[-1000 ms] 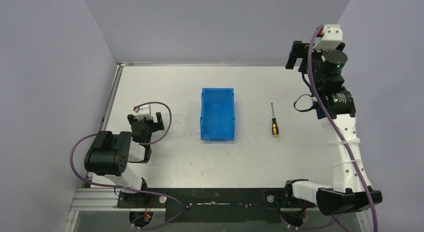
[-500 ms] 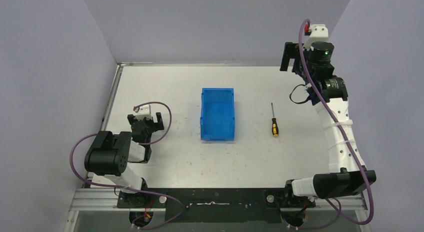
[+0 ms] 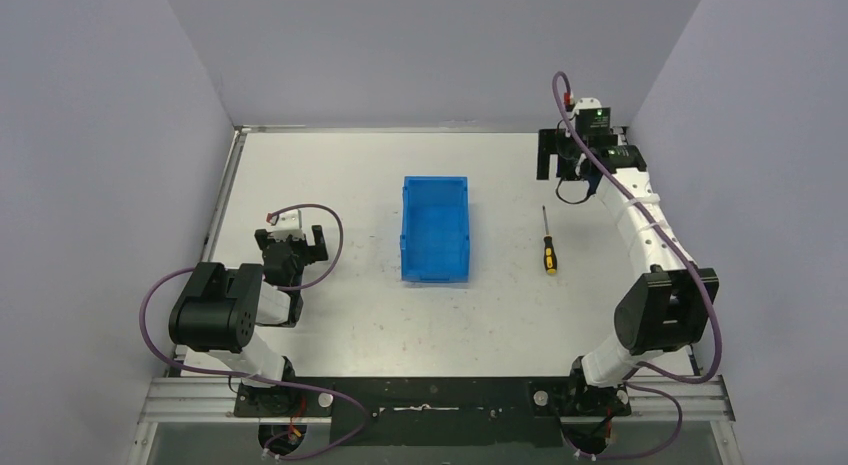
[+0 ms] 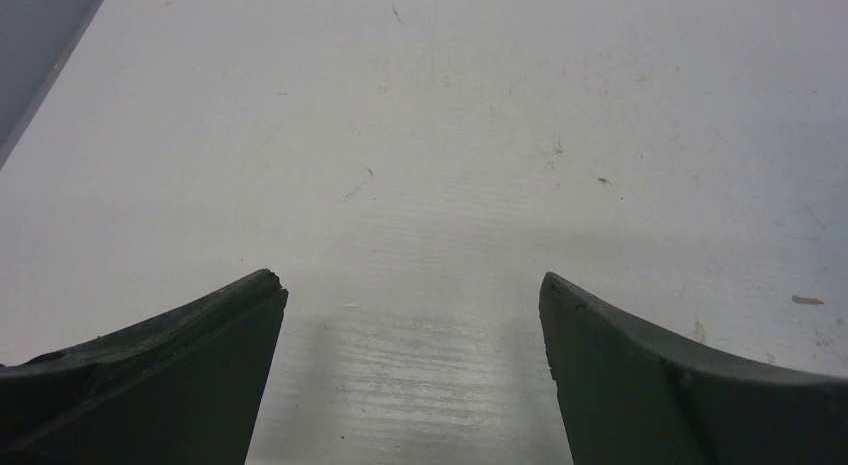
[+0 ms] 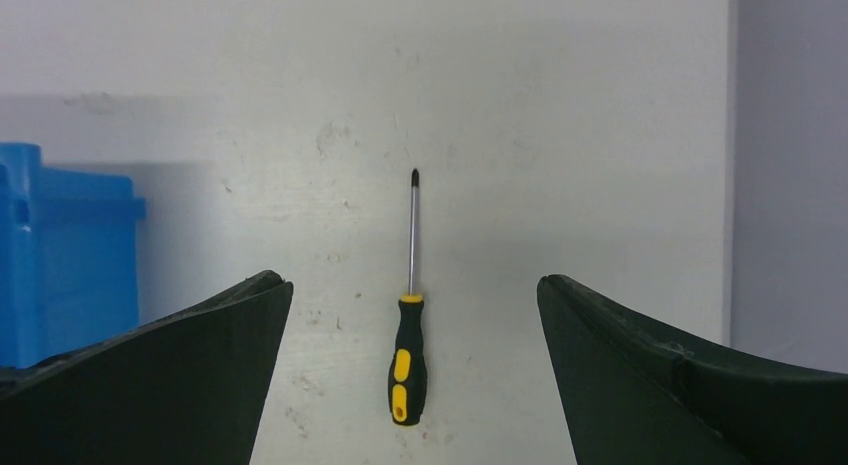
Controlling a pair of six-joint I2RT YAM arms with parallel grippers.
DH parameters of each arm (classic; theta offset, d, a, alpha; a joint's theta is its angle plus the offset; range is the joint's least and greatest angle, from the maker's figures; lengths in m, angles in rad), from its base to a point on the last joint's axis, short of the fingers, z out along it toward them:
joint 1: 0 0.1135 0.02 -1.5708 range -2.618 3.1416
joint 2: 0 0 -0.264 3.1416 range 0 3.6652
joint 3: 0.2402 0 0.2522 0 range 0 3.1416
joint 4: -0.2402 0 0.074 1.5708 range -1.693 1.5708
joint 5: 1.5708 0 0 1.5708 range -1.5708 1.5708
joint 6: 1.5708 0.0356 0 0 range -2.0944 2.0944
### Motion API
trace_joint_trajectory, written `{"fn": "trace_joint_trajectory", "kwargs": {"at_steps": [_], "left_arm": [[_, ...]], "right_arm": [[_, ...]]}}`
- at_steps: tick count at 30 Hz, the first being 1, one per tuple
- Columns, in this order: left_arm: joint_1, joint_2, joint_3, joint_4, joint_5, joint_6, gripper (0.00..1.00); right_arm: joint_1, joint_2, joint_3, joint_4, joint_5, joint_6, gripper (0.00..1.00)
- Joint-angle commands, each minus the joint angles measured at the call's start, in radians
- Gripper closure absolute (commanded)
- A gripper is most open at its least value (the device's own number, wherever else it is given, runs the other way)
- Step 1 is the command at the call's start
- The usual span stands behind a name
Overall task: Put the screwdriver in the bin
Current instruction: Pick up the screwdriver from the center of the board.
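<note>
The screwdriver [image 3: 549, 247], black and yellow-orange handled with a thin shaft, lies flat on the white table to the right of the blue bin [image 3: 405, 225]. Its tip points to the far side. The bin stands open-topped at the table's middle with nothing in it. My right gripper [image 3: 560, 157] hovers beyond the screwdriver's tip, open and empty. In the right wrist view the screwdriver [image 5: 407, 360] lies lengthwise between the spread fingers of the right gripper [image 5: 410, 281], well below them, with the bin [image 5: 60, 265] at the left edge. My left gripper [image 3: 290, 237] rests open and low over bare table, seen likewise in its wrist view [image 4: 410, 280].
Purple walls [image 3: 120, 135] enclose the table on the left, back and right. The right wall [image 5: 790, 165] stands well clear of the screwdriver. A metal rail [image 3: 225, 185] runs along the table's left edge. The arm bases sit on the black bar [image 3: 430, 395] at the near edge.
My right arm has swung down and to the left from high at the back right, bringing its open gripper over the screwdriver's far end. The left arm, bin and screwdriver have not moved.
</note>
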Motion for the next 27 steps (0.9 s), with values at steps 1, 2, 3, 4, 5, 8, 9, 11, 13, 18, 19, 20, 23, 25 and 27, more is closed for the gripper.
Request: {"fn": "trace_joint_trajectory", "kwargs": {"at_steps": [1, 2, 3, 4, 5, 8, 9, 11, 13, 18, 19, 20, 23, 25, 27], "left_arm": [[-0.002, -0.005, 0.017, 0.053, 0.003, 0.006, 0.03], [-0.002, -0.005, 0.017, 0.054, 0.003, 0.007, 0.03], [-0.002, -0.005, 0.017, 0.053, 0.003, 0.007, 0.03], [-0.002, -0.005, 0.017, 0.053, 0.003, 0.006, 0.03], [-0.002, -0.004, 0.018, 0.053, 0.003, 0.006, 0.03], [-0.002, -0.005, 0.018, 0.053, 0.003, 0.005, 0.03], [-0.002, -0.005, 0.018, 0.053, 0.003, 0.007, 0.03], [-0.002, -0.005, 0.018, 0.054, 0.003, 0.006, 0.03], [-0.002, -0.005, 0.018, 0.053, 0.003, 0.006, 0.03], [-0.002, -0.005, 0.018, 0.053, 0.003, 0.006, 0.03], [-0.002, -0.005, 0.018, 0.053, 0.003, 0.007, 0.03], [-0.002, -0.005, 0.018, 0.053, 0.003, 0.006, 0.03], [-0.002, -0.007, 0.018, 0.054, 0.003, 0.005, 0.03], [-0.002, -0.004, 0.018, 0.053, 0.003, 0.006, 0.03], [-0.002, -0.005, 0.017, 0.055, 0.003, 0.006, 0.03]], "right_arm": [[-0.012, 0.015, -0.126, 0.024, -0.042, 0.041, 0.0], [-0.011, 0.017, -0.174, 0.044, -0.049, 0.047, 0.0], [-0.012, 0.017, -0.21, 0.06, -0.054, 0.053, 0.0], [-0.013, 0.017, -0.245, 0.076, -0.06, 0.056, 0.0], [-0.014, 0.017, -0.278, 0.091, -0.065, 0.061, 0.0], [-0.017, 0.017, -0.371, 0.142, -0.076, 0.074, 0.0], [-0.017, 0.019, -0.398, 0.158, -0.08, 0.076, 0.0], [-0.02, 0.022, -0.445, 0.188, -0.085, 0.083, 0.0], [-0.022, 0.032, -0.481, 0.211, -0.089, 0.088, 0.01], [-0.036, 0.074, -0.534, 0.253, -0.098, 0.094, 0.07], [-0.039, 0.083, -0.541, 0.261, -0.103, 0.094, 0.08], [-0.043, 0.092, -0.549, 0.268, -0.108, 0.095, 0.1], [-0.05, 0.12, -0.558, 0.282, -0.122, 0.096, 0.18], [-0.053, 0.134, -0.56, 0.285, -0.122, 0.095, 0.22], [-0.053, 0.143, -0.562, 0.287, -0.122, 0.092, 0.28]]}}
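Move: From the right hand, the screwdriver's middle lies on the board some 24 cm below and 7 cm back, in line sideways. Its handle, the part to grip, is nearer the base, about 10 cm back. The blue bin's middle stands roughly 28 cm left and 6 cm back, about 21 cm below. From the idle left hand, the screwdriver is some 65 cm right, about level ahead and 5 cm down. Sink the right gripper about 22 cm towards the screwdriver's handle, drawing it back some 8 cm in the first half and then going almost straight down. Tip the fingers steeper, by about 25 degrees. In the second half start closing them from wide open by about a quarter, stopping with one on each side of the handle and a gap still left. ##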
